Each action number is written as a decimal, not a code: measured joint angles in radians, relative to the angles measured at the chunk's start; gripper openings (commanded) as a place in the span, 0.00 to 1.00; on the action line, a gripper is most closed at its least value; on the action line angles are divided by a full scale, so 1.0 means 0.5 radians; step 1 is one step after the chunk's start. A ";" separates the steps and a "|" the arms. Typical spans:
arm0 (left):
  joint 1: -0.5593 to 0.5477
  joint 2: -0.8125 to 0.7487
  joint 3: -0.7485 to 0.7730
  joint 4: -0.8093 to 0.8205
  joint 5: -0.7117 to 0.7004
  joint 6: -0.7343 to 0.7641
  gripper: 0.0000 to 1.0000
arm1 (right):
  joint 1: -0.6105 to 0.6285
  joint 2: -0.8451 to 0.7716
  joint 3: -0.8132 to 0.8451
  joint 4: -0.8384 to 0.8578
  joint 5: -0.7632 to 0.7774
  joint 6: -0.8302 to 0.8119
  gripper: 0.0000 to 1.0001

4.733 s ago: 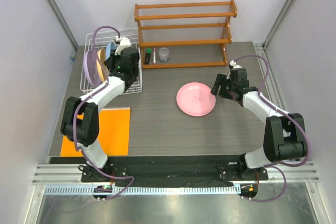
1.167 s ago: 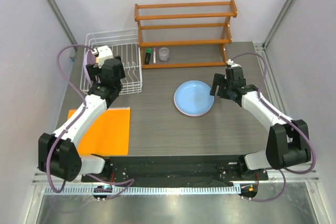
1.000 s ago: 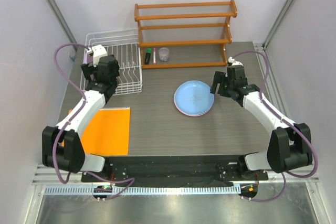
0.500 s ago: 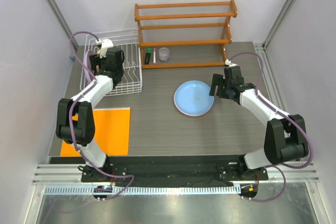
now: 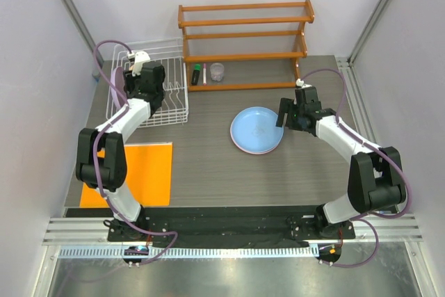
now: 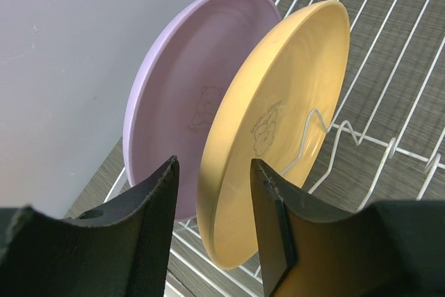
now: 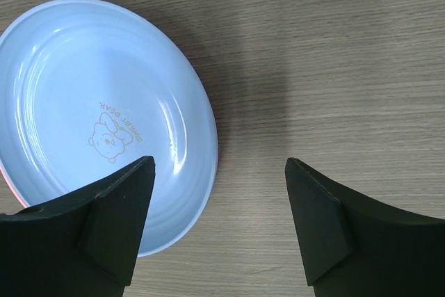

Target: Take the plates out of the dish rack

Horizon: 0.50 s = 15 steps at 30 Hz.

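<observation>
The white wire dish rack [image 5: 174,102] stands at the table's back left. In the left wrist view the lavender plate [image 6: 188,88] and the yellow plate [image 6: 292,102] stand on edge between the rack's wires [image 6: 375,46]. My left gripper [image 6: 212,165] is open, one finger on each side of the yellow plate's near rim, without touching it. It shows over the rack in the top view [image 5: 142,78]. The light blue plate [image 5: 256,129] lies flat on the pink plate [image 5: 240,146] at mid-table. My right gripper [image 7: 219,163] is open and empty above the blue plate's [image 7: 104,123] right rim.
An orange-brown wooden shelf [image 5: 243,39] stands at the back, with a green marker [image 5: 197,74] and a clear cup [image 5: 217,71] on its lowest level. An orange mat [image 5: 135,172] lies at the front left. Grey walls close in both sides.
The blue plate has gone from the rack onto the pink plate. My left gripper has moved a little at the rack and is now around the yellow plate. The right gripper shifted slightly.
</observation>
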 measured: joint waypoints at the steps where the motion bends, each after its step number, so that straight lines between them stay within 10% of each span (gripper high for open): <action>1: 0.000 0.000 0.000 0.000 -0.001 0.002 0.43 | 0.000 0.000 0.000 0.000 -0.004 -0.002 0.81; 15: 0.013 0.066 0.004 -0.094 -0.060 0.000 0.00 | 0.000 0.000 0.000 0.001 -0.027 -0.020 0.82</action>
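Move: The yellow plate stands on edge in the dish rack, its near upper rim already between the left hand's open fingers; its middle is about 6 cm ahead of that hand, level left to right, and 6 cm below. The purple plate is roughly 5 cm to the left of the yellow one, and the rack's middle some 6 cm right, 5 cm ahead and 13 cm below the hand. From the right hand the yellow plate lies about 50 cm left, 9 cm farther out and 4 cm higher. The left hand sinks about 2 cm along the near rim of the yellow plate while its half-open fingers, one on each side, close until they are all but shut and pinch the rim between their tips. Only at the very end does it also ease roughly 1 cm to the left and slightly back, the wrist tipping down by no more than about 5 degrees, with the fingers still pointing forward and left over the rack. ##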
